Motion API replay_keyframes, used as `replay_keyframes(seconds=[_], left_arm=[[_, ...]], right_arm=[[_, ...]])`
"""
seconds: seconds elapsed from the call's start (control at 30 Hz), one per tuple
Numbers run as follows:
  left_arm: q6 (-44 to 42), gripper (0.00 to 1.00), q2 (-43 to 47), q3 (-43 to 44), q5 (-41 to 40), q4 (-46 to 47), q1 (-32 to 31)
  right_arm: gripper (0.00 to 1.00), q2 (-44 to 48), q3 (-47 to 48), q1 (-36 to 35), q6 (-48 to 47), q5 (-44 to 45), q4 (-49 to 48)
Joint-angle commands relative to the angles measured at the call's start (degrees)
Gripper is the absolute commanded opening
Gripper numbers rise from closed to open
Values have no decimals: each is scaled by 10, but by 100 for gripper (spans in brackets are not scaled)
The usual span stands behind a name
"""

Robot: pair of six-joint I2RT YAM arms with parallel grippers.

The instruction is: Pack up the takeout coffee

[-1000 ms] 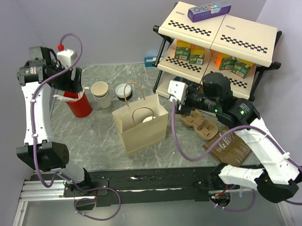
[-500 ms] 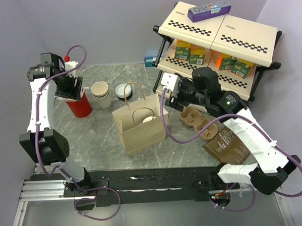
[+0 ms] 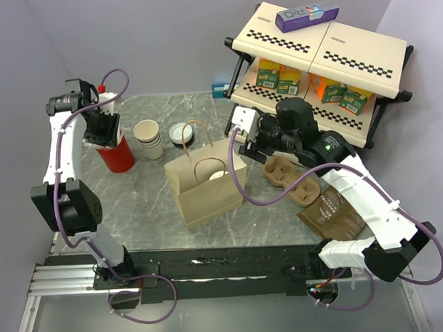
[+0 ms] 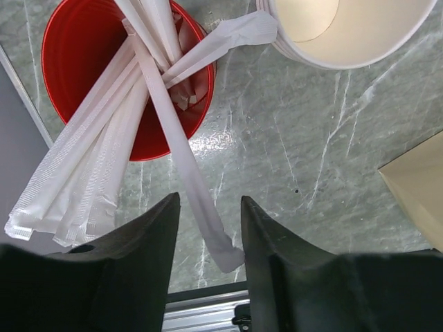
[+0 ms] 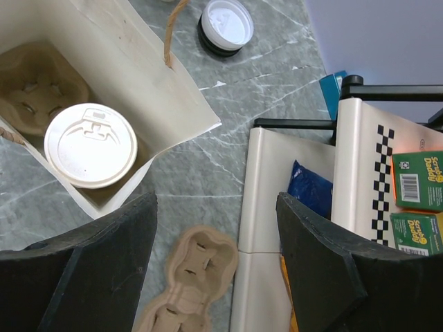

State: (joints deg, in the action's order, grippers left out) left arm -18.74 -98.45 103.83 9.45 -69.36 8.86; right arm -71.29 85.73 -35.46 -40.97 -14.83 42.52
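Observation:
The takeout coffee's white lid shows inside the open paper bag, in a cardboard carrier; its body is hidden. It also shows in the top view. My right gripper is open and empty, hovering right of the bag, between the bag and the shelf, and it shows in the top view. My left gripper is open over the red cup. The loose end of a white wrapped stick lies between its jaws. It shows in the top view.
A stack of cream cups and a low dark round thing with a white lid stand behind the bag. A loose cardboard carrier and a brown pouch lie at right. A three-tier shelf holds boxes.
My right arm has moved slightly left and down, toward the bag's right side. My left gripper has moved lower, onto the red cup.

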Motion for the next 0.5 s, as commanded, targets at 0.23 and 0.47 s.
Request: replay_keyframes(seconds=[0.23,0.47], left_arm=[[5,32,12,11,6,-9,1],[5,20,40,-13,0,-12,-3]], right_arm=[[76,-8,23,2,3,-6,-31],[76,-13,28,2,5,-14,-36]])
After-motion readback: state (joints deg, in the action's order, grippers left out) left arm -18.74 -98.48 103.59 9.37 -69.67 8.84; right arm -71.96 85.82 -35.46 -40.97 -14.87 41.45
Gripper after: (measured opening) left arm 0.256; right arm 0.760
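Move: The left fingers stand half open around the near end of the loose white straw, whose middle is about 5 cm ahead, 2 cm left and slightly lower. The red cup is some 8 cm ahead, 4 left; the paper cups 10 ahead, 7 right; the paper bag's middle about 23 right and 2 back. From the right hand the straw is roughly 40 cm left, 12 ahead, well below. Staying in place, the left hand closes its fingers from about half to a quarter open around the straw's end. ##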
